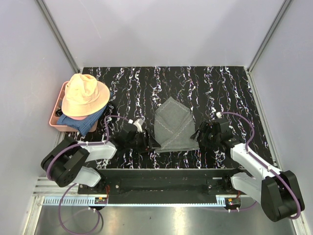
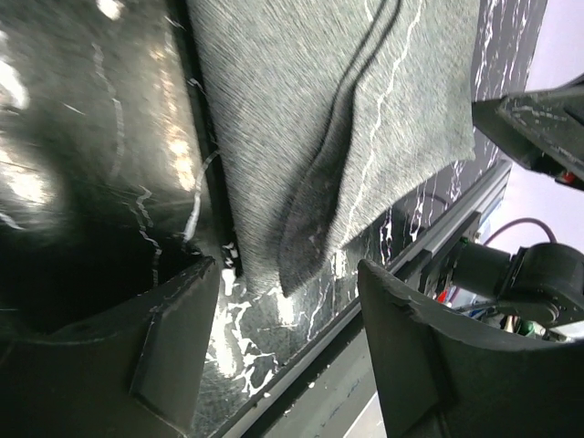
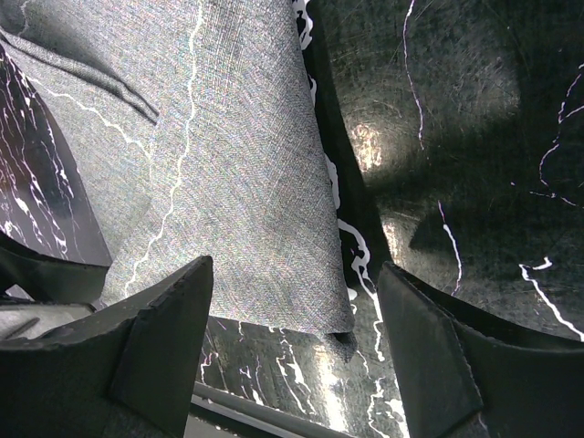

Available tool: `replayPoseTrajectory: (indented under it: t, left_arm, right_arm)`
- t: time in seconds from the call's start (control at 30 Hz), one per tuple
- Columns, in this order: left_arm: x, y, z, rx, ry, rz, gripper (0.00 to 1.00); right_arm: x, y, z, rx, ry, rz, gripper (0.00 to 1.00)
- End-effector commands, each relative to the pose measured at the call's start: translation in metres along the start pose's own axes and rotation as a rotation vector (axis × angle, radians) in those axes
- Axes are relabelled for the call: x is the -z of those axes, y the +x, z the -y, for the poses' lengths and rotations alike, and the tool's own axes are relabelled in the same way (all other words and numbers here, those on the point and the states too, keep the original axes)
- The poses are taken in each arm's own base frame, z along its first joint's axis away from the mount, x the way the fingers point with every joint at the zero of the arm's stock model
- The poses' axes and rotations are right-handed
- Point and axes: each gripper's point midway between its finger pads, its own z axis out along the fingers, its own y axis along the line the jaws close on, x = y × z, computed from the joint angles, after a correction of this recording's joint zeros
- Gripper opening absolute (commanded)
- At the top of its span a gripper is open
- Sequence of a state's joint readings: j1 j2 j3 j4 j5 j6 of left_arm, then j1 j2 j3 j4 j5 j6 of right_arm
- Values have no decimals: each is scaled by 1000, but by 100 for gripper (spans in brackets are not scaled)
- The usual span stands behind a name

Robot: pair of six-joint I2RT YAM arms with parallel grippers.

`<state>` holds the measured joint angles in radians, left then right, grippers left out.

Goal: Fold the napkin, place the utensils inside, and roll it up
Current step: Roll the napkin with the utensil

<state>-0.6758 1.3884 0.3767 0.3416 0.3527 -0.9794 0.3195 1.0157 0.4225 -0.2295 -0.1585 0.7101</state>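
The grey napkin (image 1: 173,125) lies partly folded on the black marbled table, with white stitch lines across it. My left gripper (image 1: 145,142) hovers low at the napkin's near left corner. In the left wrist view that gripper (image 2: 287,306) is open, the napkin (image 2: 347,119) corner just ahead of the gap and nothing between the fingers. My right gripper (image 1: 199,133) sits at the near right corner. In the right wrist view it (image 3: 297,283) is open over the napkin (image 3: 246,182) corner, which curls up slightly. The utensils are out of view.
A pink tray (image 1: 55,121) at the far left holds a peach hat (image 1: 85,95) and a blue cloth (image 1: 83,123). The table's front edge (image 1: 166,169) runs just on the near side of both grippers. Grey walls enclose the table on three sides.
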Motion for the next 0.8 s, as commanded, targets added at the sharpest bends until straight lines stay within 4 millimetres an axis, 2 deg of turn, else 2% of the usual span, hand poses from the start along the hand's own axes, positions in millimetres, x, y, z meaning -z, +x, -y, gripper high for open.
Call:
replayPoseTrajectory:
  t: [0.0,0.43,0.67,0.77]
  left_arm:
    - [-5,1,3,-1,11,14,65]
    - [-17,4,-8,35,-25,-7,47]
    - [-18,6,-12,44,-44,-15,29]
    - [-20,3,-6,31,-30,-15,15]
  right_arm:
    - [3,-21,-21,34,-58,53,81]
    - [5,-19,-25,57,-84,39,82]
    - [5,-17,-32,90,-125,25,82]
    - [10,-16,-46,155,-206,16,81]
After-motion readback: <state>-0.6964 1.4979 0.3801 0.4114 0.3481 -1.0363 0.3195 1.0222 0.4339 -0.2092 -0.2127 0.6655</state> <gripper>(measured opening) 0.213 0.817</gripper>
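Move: The folded napkin's near-left corner lies just under the left fingertips, about 1 cm back, 1 cm to the right and 2 cm below. The near-right corner is some 17 cm to the right of this hand, about 1 cm back, and the far point about 20 cm ahead and 5 cm to the right, both low on the table. From the right hand, the near-left corner is roughly 5 cm back, 16 cm left and 4 cm below. The left fingers pinch the folded napkin's near-left corner: the open hand sinks about 2 cm onto it, easing barely 1 cm to the right, while the fingers close most of the way, faster towards the end. The wrist hardly tilts. The right hand hovers near the other near corner with its fingers still wide open. ##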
